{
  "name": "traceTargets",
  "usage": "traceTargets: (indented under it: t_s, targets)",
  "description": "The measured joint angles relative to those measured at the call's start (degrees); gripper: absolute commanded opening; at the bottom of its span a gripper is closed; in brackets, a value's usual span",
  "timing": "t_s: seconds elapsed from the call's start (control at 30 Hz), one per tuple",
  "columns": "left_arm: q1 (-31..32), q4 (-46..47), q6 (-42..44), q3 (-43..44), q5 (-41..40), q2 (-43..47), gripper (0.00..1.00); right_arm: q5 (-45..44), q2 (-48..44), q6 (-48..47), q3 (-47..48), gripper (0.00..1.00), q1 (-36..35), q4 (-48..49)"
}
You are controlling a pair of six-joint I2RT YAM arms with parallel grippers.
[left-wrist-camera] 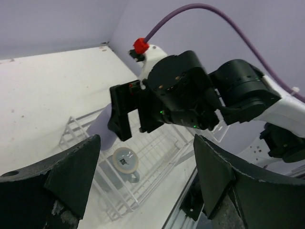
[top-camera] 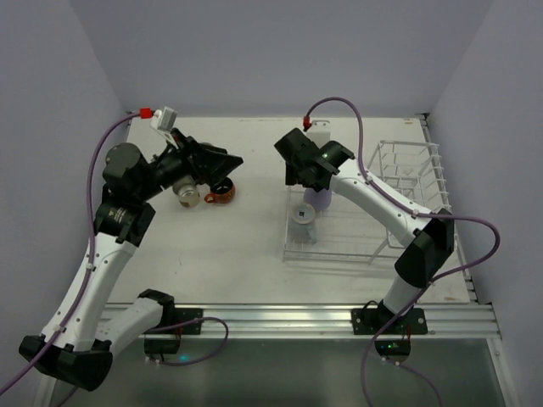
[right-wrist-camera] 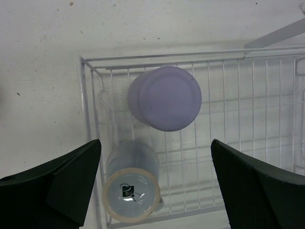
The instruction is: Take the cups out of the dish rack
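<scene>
The white wire dish rack (top-camera: 339,246) stands at the right of the table. Two cups sit upside down in its low tray: a lavender tumbler (right-wrist-camera: 165,98) and, nearer, a short blue-grey cup (right-wrist-camera: 132,191). My right gripper (right-wrist-camera: 155,157) hangs open above them, holding nothing; the top view shows this right gripper (top-camera: 307,170) over the lavender tumbler (top-camera: 322,200). On the left, a beige tumbler (top-camera: 188,194) and an orange-red mug (top-camera: 222,193) sit on the table. My left gripper (top-camera: 226,163) is high above the table, open and empty.
The rack's taller basket section (top-camera: 413,168) rises at the far right. The left wrist view looks across at the right arm's wrist (left-wrist-camera: 183,93), the tray and the blue-grey cup (left-wrist-camera: 125,161). Walls close the table's back and sides.
</scene>
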State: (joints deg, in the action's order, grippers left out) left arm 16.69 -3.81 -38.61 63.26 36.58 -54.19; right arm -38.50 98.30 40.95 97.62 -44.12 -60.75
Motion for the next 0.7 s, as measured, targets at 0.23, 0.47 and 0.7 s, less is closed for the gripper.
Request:
traceTargets:
  t_s: [0.23, 0.47, 0.7]
  targets:
    - [0.0, -7.1, 3.7, 1.1, -4.9, -2.4, 0.83, 0.5, 0.6, -0.4, 0.2, 0.99, 2.2, 0.3]
    - [0.0, -8.5, 5.3, 1.0, -5.6, -2.7, 0.84, 2.7, 1.1, -2.6, -3.6, 0.99, 5.2, 5.4]
    - [0.0, -8.5, 6.0, -0.2, -5.6, -2.8, 0.84, 5.6, 1.8, -4.5, -6.6, 0.99, 8.0, 10.0]
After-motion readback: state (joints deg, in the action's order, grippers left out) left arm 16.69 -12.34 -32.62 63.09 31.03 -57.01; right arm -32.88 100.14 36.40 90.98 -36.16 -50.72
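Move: The purple cup, standing upside down in the dish rack, lies about 7 cm ahead of the right hand, 2 cm to its right and some 12 cm below. The grey mug stands roughly 10 cm nearer the robot than that cup and 4 cm to its left; the rack's far left corner is about 4 cm beyond the cup and 7 cm left of it. From the left hand, the purple cup is some 16 cm ahead, 21 cm to the right and 31 cm below. The purple cup is what the right hand closes in on: its wide-open fingers sink about 4 cm, going forward some 3 cm and a little to the right, most of it in the later part, until they come close around the cup's upturned end with hardly any wrist turn. Meanwhile the empty left hand, still open, sinks about 5 cm and edges forward, tilting slightly. ##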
